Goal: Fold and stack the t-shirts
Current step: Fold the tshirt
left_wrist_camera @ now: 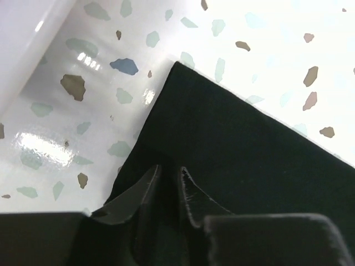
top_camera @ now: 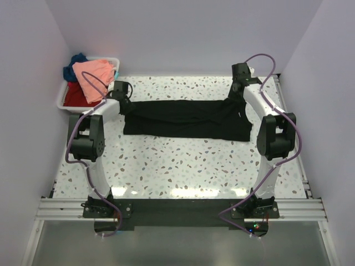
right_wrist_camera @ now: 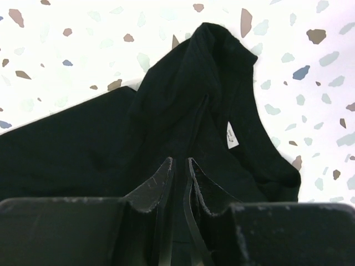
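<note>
A black t-shirt (top_camera: 183,119) lies folded into a long band across the far half of the table. My left gripper (top_camera: 125,110) is down on its left end, near a corner of the cloth (left_wrist_camera: 238,144). Its jaws (left_wrist_camera: 170,169) stand narrow with black cloth between them. My right gripper (top_camera: 237,101) is at the right end by the collar. It (right_wrist_camera: 179,160) is shut on a ridge of the black cloth (right_wrist_camera: 83,144), beside the white neck label (right_wrist_camera: 232,136). The salmon-pink t-shirt (top_camera: 94,77), the red one (top_camera: 75,97) and the dark blue one (top_camera: 75,61) sit heaped in the bin.
The white plastic bin (top_camera: 61,102) stands at the far left corner, against the left wall, close to my left wrist. Walls close the table in on the left, back and right. The speckled tabletop (top_camera: 183,166) lies between the shirt and the arm bases.
</note>
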Controlling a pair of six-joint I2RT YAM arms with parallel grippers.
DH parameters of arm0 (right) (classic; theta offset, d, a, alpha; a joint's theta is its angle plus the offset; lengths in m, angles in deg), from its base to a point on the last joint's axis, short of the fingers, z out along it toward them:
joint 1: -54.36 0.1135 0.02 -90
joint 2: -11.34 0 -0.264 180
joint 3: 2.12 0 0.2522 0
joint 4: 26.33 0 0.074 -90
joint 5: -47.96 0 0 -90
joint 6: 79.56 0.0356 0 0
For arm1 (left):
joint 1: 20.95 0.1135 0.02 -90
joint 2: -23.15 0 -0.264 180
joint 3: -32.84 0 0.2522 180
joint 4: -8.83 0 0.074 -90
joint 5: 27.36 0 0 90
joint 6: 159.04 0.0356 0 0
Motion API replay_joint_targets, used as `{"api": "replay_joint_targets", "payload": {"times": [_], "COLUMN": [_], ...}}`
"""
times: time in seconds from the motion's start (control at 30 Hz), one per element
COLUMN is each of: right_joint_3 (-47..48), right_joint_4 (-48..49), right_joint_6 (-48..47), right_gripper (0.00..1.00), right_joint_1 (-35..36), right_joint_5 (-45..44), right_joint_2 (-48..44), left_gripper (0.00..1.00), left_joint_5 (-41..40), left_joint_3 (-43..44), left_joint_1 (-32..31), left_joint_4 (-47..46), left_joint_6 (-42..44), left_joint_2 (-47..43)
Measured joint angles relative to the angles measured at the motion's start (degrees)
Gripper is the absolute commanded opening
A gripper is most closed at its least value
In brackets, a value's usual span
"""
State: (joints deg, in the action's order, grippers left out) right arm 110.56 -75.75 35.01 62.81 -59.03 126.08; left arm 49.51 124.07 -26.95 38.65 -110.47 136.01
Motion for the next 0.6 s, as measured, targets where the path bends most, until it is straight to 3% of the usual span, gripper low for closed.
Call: {"api": "replay_joint_targets", "payload": {"times": [0.1, 0.43, 0.6], "right_joint_3": [0.13, 0.17, 1.07], "right_joint_4": [-0.28, -1.01, -1.16], "right_joint_6": [0.02, 1.20, 1.84], "right_gripper": [0.17, 0.18, 0.24], "right_joint_1": [-0.11, -0.90, -2.64], "right_joint_5": [-0.61, -3.21, -3.08], "right_joint_2": [0.00, 0.24, 1.97], "left_gripper": [0.00, 0.00, 0.00], "left_joint_5": [0.09, -0.20, -0.37], "left_joint_3": [0.68, 1.18, 1.18], "left_joint_1": [0.00, 0.00, 0.00], "left_joint_4": [0.07, 1.40, 2.19], "left_joint_6": [-0.02, 0.07, 0.11], "left_joint_2": [0.00, -0.02, -0.79]}}
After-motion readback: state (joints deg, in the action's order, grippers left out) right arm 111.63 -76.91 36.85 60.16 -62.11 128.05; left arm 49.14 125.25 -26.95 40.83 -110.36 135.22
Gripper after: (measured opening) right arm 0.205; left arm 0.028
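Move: Right beneath the left fingers, barely 1 cm down, lies the folded shirt's left end. Its far left corner is about 6 cm ahead and 3 cm to the left, and the laundry tray's middle some 11 cm ahead and 19 cm left. The shirt's right edge lies roughly 8 cm to the right of the right hand, 1 cm ahead and 8 cm below; the white label is 5 cm right and 1 cm ahead, the far right corner 8 cm right and 6 cm ahead. Closing from about a quarter open to shut, the left fingers seem to pinch the black cloth just inside the shirt's left edge, the hand staying in place but for a rise of about 1 cm. The right hand, clear above the shirt, drifts about 3 cm right towards its right edge, sinking 1 cm late and turning slightly clockwise, its fingers still slightly open. ##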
